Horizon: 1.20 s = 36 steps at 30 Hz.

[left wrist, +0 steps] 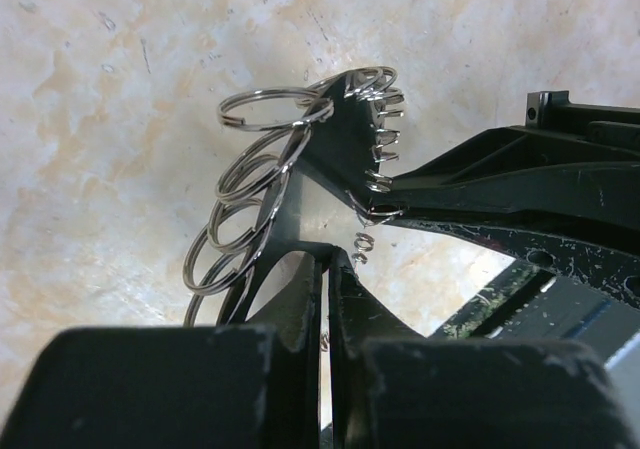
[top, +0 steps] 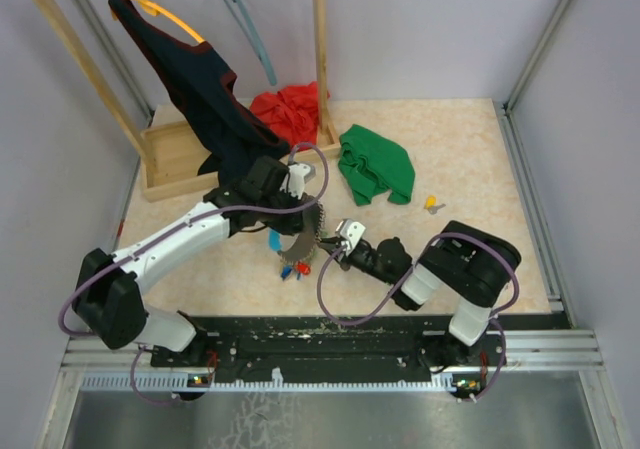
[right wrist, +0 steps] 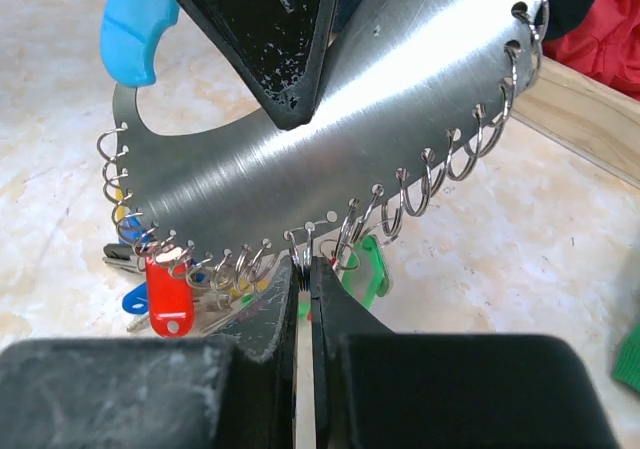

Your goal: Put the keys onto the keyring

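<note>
The keyring (right wrist: 330,159) is a silver crescent plate with a light-blue plastic segment (right wrist: 138,24) and small split rings (left wrist: 260,169) along its edge. It hangs above the table in mid-scene (top: 303,237). My left gripper (left wrist: 333,254) is shut on the plate's inner edge, and its fingers (right wrist: 280,39) come in from above in the right wrist view. My right gripper (right wrist: 305,261) is shut on one small split ring at the plate's lower edge. Keys with red (right wrist: 168,294), blue and green (right wrist: 370,269) tags hang from the rings. A yellow-tagged key (top: 432,205) lies on the table to the right.
A green cloth (top: 375,164) lies behind the grippers and a red cloth (top: 290,109) sits by the wooden rack base (top: 175,159). A dark garment (top: 195,79) hangs from the rack over the left arm. The table's front edge runs just behind the arm bases.
</note>
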Available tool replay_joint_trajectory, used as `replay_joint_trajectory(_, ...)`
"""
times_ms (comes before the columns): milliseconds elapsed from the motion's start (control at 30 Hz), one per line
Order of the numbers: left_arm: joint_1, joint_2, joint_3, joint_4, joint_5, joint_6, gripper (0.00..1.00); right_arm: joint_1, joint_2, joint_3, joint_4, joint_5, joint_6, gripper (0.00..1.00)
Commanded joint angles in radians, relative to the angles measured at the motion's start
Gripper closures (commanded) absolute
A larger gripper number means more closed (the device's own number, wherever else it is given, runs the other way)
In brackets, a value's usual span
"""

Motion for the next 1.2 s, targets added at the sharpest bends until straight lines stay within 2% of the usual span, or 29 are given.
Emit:
replay_joint_trajectory(0,0.092,-0.056,-0.073,0.12,0.073,-0.056,1.0,0.011,-0.078,-0.011,-0.008,-0.059,-0.004,1.0)
replay_joint_trajectory(33,0.109,-0.063,-0.095,0.141,0.101,-0.065,0.98,0.011,-0.084,-0.01,-0.021,-0.064,-0.007,1.0)
replay_joint_trajectory(200,0.184,-0.107,-0.236,0.288,0.223,-0.124,0.72,0.008,-0.165,0.038,-0.179,-0.119,-0.055,1.0)
replay_joint_trajectory(500,0.28,-0.148,-0.508,0.679,0.395,-0.233,0.63,-0.088,-0.274,0.157,-0.494,-0.323,-0.096,1.0)
replay_joint_trajectory(667,0.287,-0.19,-0.632,0.982,0.482,-0.235,0.54,-0.152,-0.278,0.213,-0.549,-0.449,-0.087,1.0)
replay_joint_trajectory(833,0.287,-0.209,-0.711,1.211,0.528,-0.18,0.48,-0.2,-0.277,0.262,-0.568,-0.576,-0.076,1.0)
replay_joint_trajectory(1000,0.286,-0.214,-0.735,1.313,0.553,-0.091,0.47,-0.243,-0.277,0.298,-0.53,-0.672,-0.024,1.0)
replay_joint_trajectory(1167,0.287,-0.192,-0.721,1.316,0.571,-0.029,0.51,-0.252,-0.292,0.338,-0.564,-0.722,-0.031,1.0)
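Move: The left hand has the keyring plate pinched by its inner edge, the plate's middle roughly 1 cm back of and 1 cm below it. The blue handle lies about 4 cm left and 3 cm back, 2 cm lower; the red key is some 9 cm back, 1 cm right and 8 cm down. From the right hand, shut on a small ring at the outer rim, the plate's middle is about 1 cm ahead, 4 cm left and 3 cm up. Leftward and down, the left hand opens to about half and lets go of the plate's inner edge, dropping some 6 cm, then comes back up and right as its fingers swing from steeply down to nearly level, tips ending open just short of the plate. The right hand keeps its pinch on the rim ring, dips back slightly, then returns forward and lifts about 5 cm, turning some 20 degrees counter-clockwise. ##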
